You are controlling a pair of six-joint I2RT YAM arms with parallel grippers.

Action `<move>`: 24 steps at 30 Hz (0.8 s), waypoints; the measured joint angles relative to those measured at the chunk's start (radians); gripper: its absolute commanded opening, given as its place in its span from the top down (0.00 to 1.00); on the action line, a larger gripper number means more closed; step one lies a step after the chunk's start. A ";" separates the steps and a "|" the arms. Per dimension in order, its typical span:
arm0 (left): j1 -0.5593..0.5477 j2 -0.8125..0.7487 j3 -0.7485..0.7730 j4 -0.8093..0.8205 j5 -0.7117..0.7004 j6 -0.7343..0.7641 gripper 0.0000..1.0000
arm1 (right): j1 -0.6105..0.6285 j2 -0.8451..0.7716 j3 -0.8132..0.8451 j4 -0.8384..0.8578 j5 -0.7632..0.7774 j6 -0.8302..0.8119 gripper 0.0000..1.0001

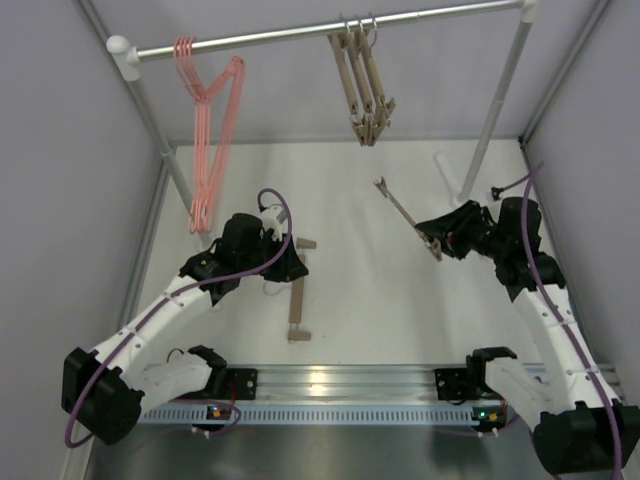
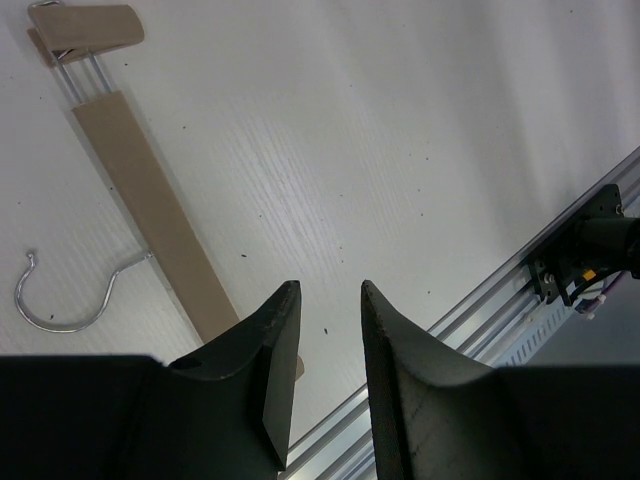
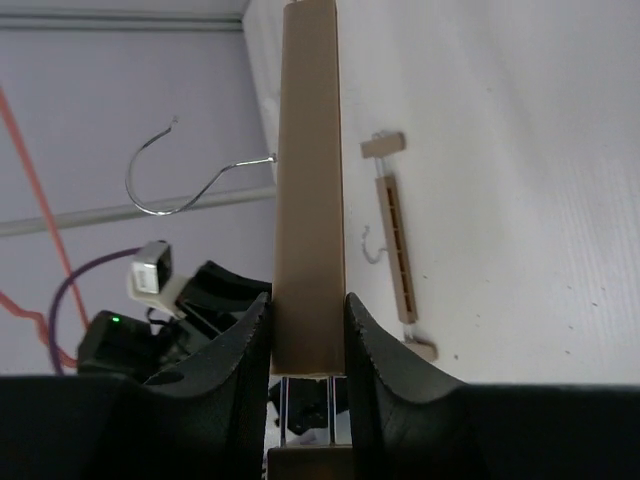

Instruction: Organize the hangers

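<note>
Several pink wire hangers hang at the left of the silver rail. Three tan wooden hangers hang near its middle. My right gripper is shut on the end of another wooden hanger and holds it above the table; in the right wrist view the bar sits between my fingers, hook to the left. My left gripper is open and empty, well above a wooden hanger lying on the table. In the left wrist view that hanger lies left of my gripper.
White posts hold the rail at both ends. Grey walls close the left, right and back sides. An aluminium base rail runs along the near edge and also shows in the left wrist view. The left arm shows behind the held hanger.
</note>
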 measured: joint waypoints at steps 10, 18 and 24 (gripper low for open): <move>0.000 0.000 0.000 0.000 0.005 0.004 0.65 | -0.095 0.108 0.202 0.159 -0.052 0.196 1.00; 0.000 0.000 0.000 0.000 0.004 0.006 0.65 | -0.109 0.236 0.408 0.283 -0.056 0.332 1.00; 0.000 0.006 0.000 0.000 0.004 0.008 0.65 | -0.109 0.288 0.534 0.309 -0.060 0.383 1.00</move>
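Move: The right hand already grips a wooden hanger by one end; the free stretch of rail it is carried to lies about 26 cm ahead, 5 cm left and 25 cm above. The three hung wooden hangers are about 24 cm ahead, 17 cm left and 16 cm higher; the right post is some 26 cm ahead and 16 cm right. From the left hand, that stretch is roughly 30 cm ahead, 25 cm right and 32 cm up. Keeping its grip, the right hand lifts the hanger about 22 cm and forward 9 cm towards the rail, tilting upward. ##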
